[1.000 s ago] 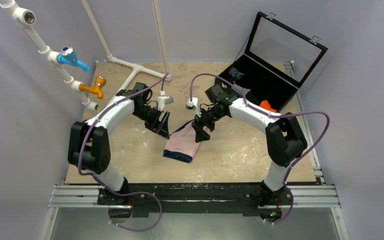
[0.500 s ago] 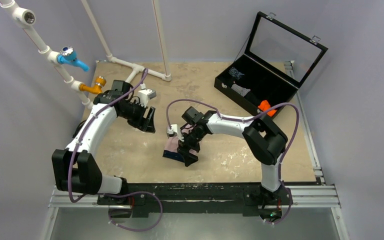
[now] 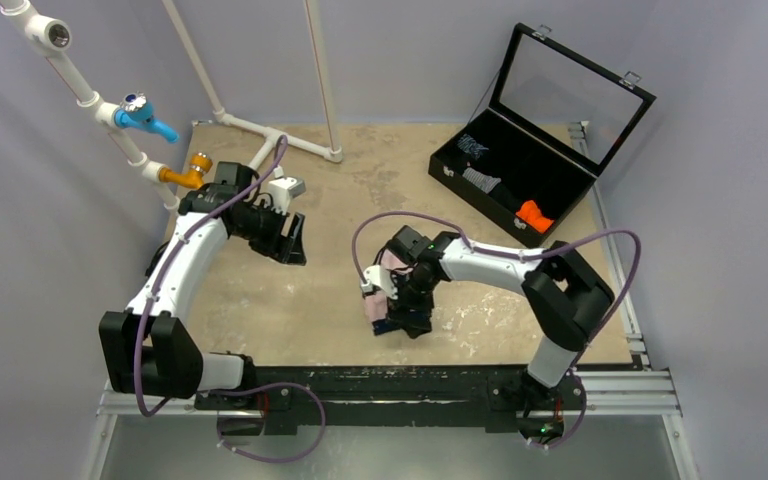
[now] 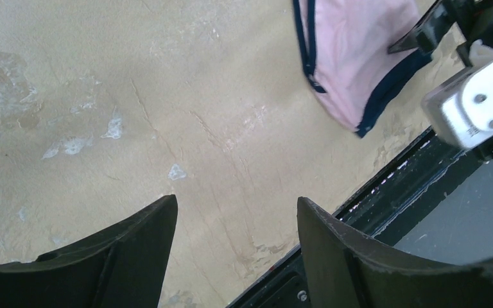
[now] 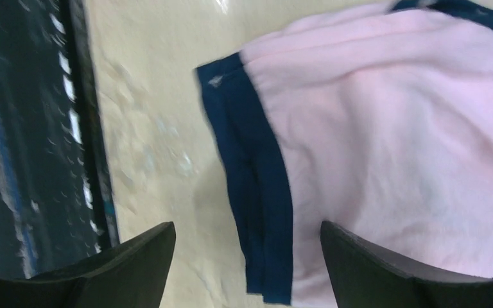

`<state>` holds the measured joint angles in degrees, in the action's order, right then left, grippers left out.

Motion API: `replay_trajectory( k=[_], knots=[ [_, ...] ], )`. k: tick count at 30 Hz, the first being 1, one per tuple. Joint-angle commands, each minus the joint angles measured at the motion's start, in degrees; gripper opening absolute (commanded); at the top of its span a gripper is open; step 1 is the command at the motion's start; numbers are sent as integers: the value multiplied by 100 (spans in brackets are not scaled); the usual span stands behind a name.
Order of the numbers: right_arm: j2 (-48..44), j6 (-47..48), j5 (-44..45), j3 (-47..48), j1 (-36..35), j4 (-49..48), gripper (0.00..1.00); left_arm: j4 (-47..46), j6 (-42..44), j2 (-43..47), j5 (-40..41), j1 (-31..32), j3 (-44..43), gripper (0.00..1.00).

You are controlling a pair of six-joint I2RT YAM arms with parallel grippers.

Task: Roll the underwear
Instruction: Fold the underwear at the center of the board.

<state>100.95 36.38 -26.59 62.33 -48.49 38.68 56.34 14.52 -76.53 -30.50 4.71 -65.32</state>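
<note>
The underwear (image 3: 391, 262) is pale pink with navy trim and lies flat on the tan table, near its front edge. My right gripper (image 3: 406, 312) hovers low over the near end and hides much of the cloth from above. In the right wrist view that gripper (image 5: 245, 226) is open. Its fingers straddle the navy band (image 5: 260, 192), with pink cloth (image 5: 398, 128) under the right finger. My left gripper (image 3: 287, 238) stands off to the left, apart from the underwear (image 4: 359, 58). In its own view the left gripper (image 4: 236, 202) is open over bare table.
An open black case (image 3: 560, 135) sits at the back right, holding an orange roll (image 3: 533, 212) and a grey-striped roll (image 3: 479, 180). White pipes with a blue tap (image 3: 144, 116) and an orange tap (image 3: 188, 175) stand at the back left. A black rail (image 3: 390, 385) runs along the table's front edge.
My left arm pulled back to the left, away from the underwear. My right gripper swung down toward the front edge over the cloth, and the underwear now lies shifted right and more bunched.
</note>
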Motion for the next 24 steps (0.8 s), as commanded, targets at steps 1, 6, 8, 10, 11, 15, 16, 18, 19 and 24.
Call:
replay_trajectory(
  k=[1,6,8,10,11,15,16,18,19,24],
  knots=[
    [-372,463,1914,-725,422,800,84,-53,-6,184,-38,-58,43,68],
    [-1017,756,2312,-526,1389,984,84,-115,-37,204,13,-58,62,68],
    [-1243,728,2010,-225,1539,981,85,-130,-46,204,5,-57,70,68],
    [-1380,609,1611,40,1574,847,86,-132,-55,209,1,-58,67,68],
    [-1395,518,1397,141,1569,739,86,-135,-53,209,5,-57,71,68],
    [-1102,94,726,526,1570,214,86,-138,-55,193,8,-58,94,68],
    [-971,-18,603,611,1568,75,86,-139,-59,188,9,-57,98,68],
    [-687,-198,375,832,1568,-133,86,-131,-66,190,18,-53,92,68],
    [-500,-301,298,950,1565,-193,86,-129,-72,190,18,-57,90,68],
    [403,-507,61,1509,1568,-284,85,-134,-99,291,85,-67,72,68]
  ],
)
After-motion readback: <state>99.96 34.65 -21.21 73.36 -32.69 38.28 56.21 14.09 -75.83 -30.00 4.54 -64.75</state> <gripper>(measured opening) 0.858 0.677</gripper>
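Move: The open right hand is low at the underwear's navy waistband, with the underwear's middle about 6 cm ahead, 2 cm to its left and 2 cm below. The black box stands about 27 cm ahead and 20 cm to its right; the orange garment inside is some 21 cm ahead and 25 cm right. From the left hand, the underwear lies about 21 cm right, 6 cm back and 14 cm below. The open right hand keeps sweeping the underwear rightward about 13 cm, then lifts off forward and left. ##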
